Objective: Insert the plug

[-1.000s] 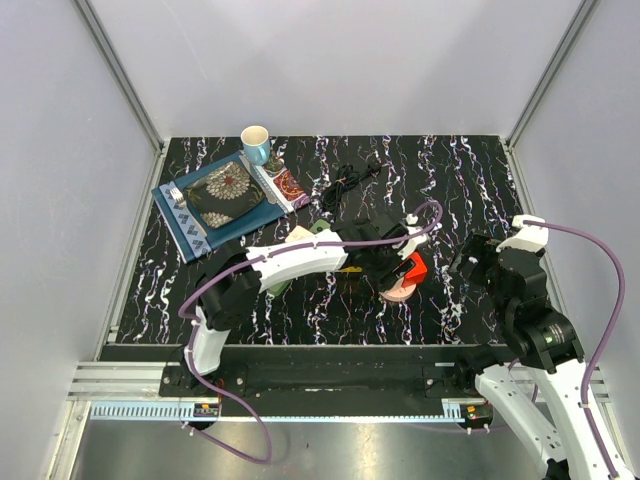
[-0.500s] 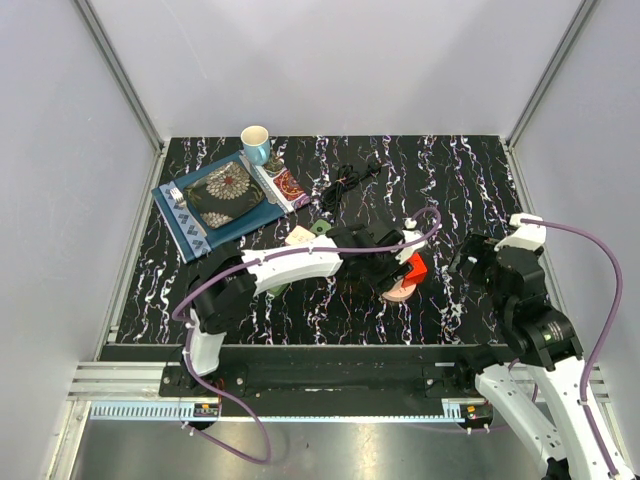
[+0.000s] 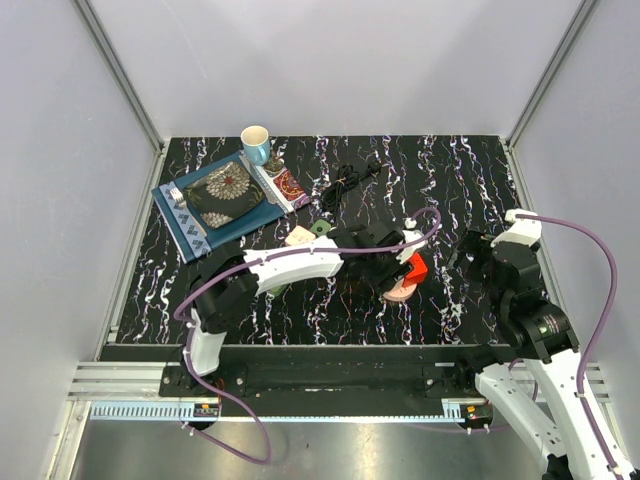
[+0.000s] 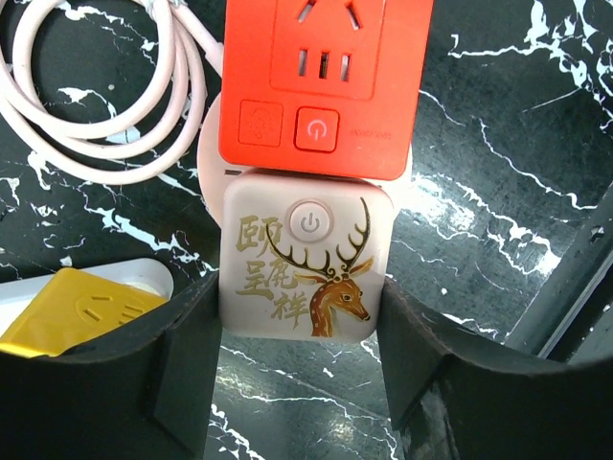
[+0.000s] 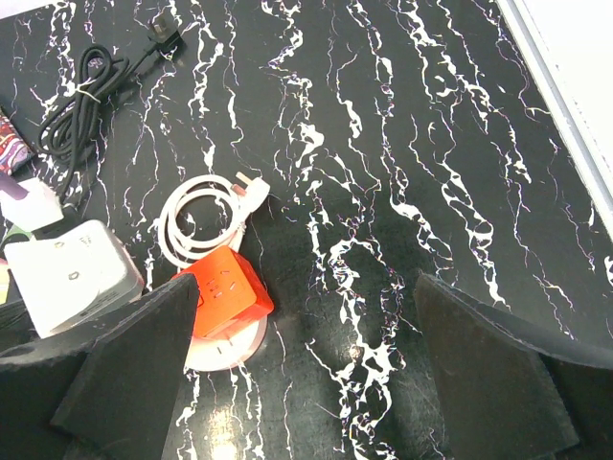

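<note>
The plug (image 4: 305,259) is a pale pink square block printed with a gold deer and a round button. My left gripper (image 4: 302,326) is shut on it, one black finger against each side. The plug's far edge butts against the red cube socket (image 4: 321,86), and its prongs are hidden. From above, the left gripper (image 3: 390,266) sits at the red socket (image 3: 414,266) in mid-table. My right gripper (image 5: 311,374) hangs open over bare table, right of the red socket (image 5: 225,292); it is also seen from above (image 3: 470,262).
A white coiled cord (image 4: 96,105) lies beside the socket. A white power strip with a yellow face (image 4: 77,307) is to the left. A black cable (image 3: 348,180) lies behind. A blue mat with a plate (image 3: 215,200) and a cup (image 3: 256,140) sit back left.
The left jaws have narrowed a little onto the plug, and the left arm has shifted slightly. The right wrist has moved a touch towards the back.
</note>
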Robot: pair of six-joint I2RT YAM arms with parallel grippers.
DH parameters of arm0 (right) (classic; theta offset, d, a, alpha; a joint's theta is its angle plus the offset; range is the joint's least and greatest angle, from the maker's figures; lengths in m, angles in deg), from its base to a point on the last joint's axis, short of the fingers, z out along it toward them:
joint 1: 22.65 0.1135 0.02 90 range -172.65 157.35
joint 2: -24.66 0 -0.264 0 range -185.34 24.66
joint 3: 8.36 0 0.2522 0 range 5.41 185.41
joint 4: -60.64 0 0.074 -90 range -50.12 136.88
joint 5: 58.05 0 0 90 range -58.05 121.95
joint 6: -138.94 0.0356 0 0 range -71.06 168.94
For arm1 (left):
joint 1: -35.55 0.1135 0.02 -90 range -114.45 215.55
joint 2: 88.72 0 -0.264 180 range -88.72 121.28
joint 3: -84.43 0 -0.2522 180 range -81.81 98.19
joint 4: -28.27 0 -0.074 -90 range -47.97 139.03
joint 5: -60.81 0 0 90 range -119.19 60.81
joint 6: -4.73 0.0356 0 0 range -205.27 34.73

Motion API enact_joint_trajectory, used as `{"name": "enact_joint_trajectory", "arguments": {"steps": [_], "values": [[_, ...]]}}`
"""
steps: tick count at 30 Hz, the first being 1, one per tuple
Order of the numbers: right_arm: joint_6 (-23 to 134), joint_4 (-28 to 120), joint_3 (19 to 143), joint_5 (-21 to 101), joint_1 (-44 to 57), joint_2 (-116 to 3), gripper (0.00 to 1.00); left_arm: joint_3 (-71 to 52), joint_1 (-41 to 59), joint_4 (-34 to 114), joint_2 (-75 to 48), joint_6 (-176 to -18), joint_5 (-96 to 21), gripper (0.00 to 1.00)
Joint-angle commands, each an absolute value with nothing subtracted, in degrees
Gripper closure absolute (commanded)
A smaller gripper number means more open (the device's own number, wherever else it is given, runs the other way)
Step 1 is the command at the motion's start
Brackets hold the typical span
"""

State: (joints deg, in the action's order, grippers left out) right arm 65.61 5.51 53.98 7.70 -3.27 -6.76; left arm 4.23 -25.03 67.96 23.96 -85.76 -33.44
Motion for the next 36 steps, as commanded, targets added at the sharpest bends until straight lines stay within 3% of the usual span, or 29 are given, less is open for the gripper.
{"name": "enact_joint_trajectory", "arguments": {"steps": [1, 2, 6, 9, 16, 36], "values": [[64.94, 8.12, 55.41, 8.75, -3.31, -6.36, 0.0, 6.24, -25.1, 76.04, 31.86, -86.67, -32.35, 0.81], [64.94, 8.03, 55.68, 8.83, -3.31, -5.93, 0.0, 8.52, -24.4, 76.48, 32.21, -87.37, -32.35, 0.79], [64.68, 7.59, 56.03, 9.27, -3.31, -4.52, 0.0, 11.43, -23.61, 75.96, 30.81, -88.25, -33.32, 0.48], [64.32, 7.5, 56.21, 9.27, -3.4, -3.64, 0.0, 12.93, -23.34, 75.69, 29.06, -88.6, -33.23, 0.3], [64.67, 7.24, 57.26, 9.19, -3.31, -2.67, 0.0, 11.36, -20.45, 69.11, 19.5, -92.73, -32.88, 0.01], [66.17, 6.18, 58.84, 9.89, -3.31, -5.66, 0.0, -1.03, 7.23, 61.63, -4.78, -104.34, -32.26, 0.01]]}}
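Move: The deer-print cube is already between the left finger pads, right at the hand point; the round base it belongs on is centred some 3 cm right, 1 cm ahead and 4 cm below. The red cube stands about 5 cm right and 2 cm ahead, the pink cord coil 9 cm ahead and 3 cm right, the yellow cube roughly 5 cm ahead and 8 cm left. From the right hand, the deer-print cube lies about 17 cm left, 1 cm ahead and 17 cm down. Keep the left grip on the deer-print cube and nudge about 1 cm forward and right, towards the red cube, then open the fingers fully and let go. Lift away fast, about 19 cm up while sweeping some 15 cm forward and 16 cm left past the yellow cube, turning nearly 40 degrees counter-clockwise with the hand's left side dipping. The empty right hand just rises a couple of centimetres. ##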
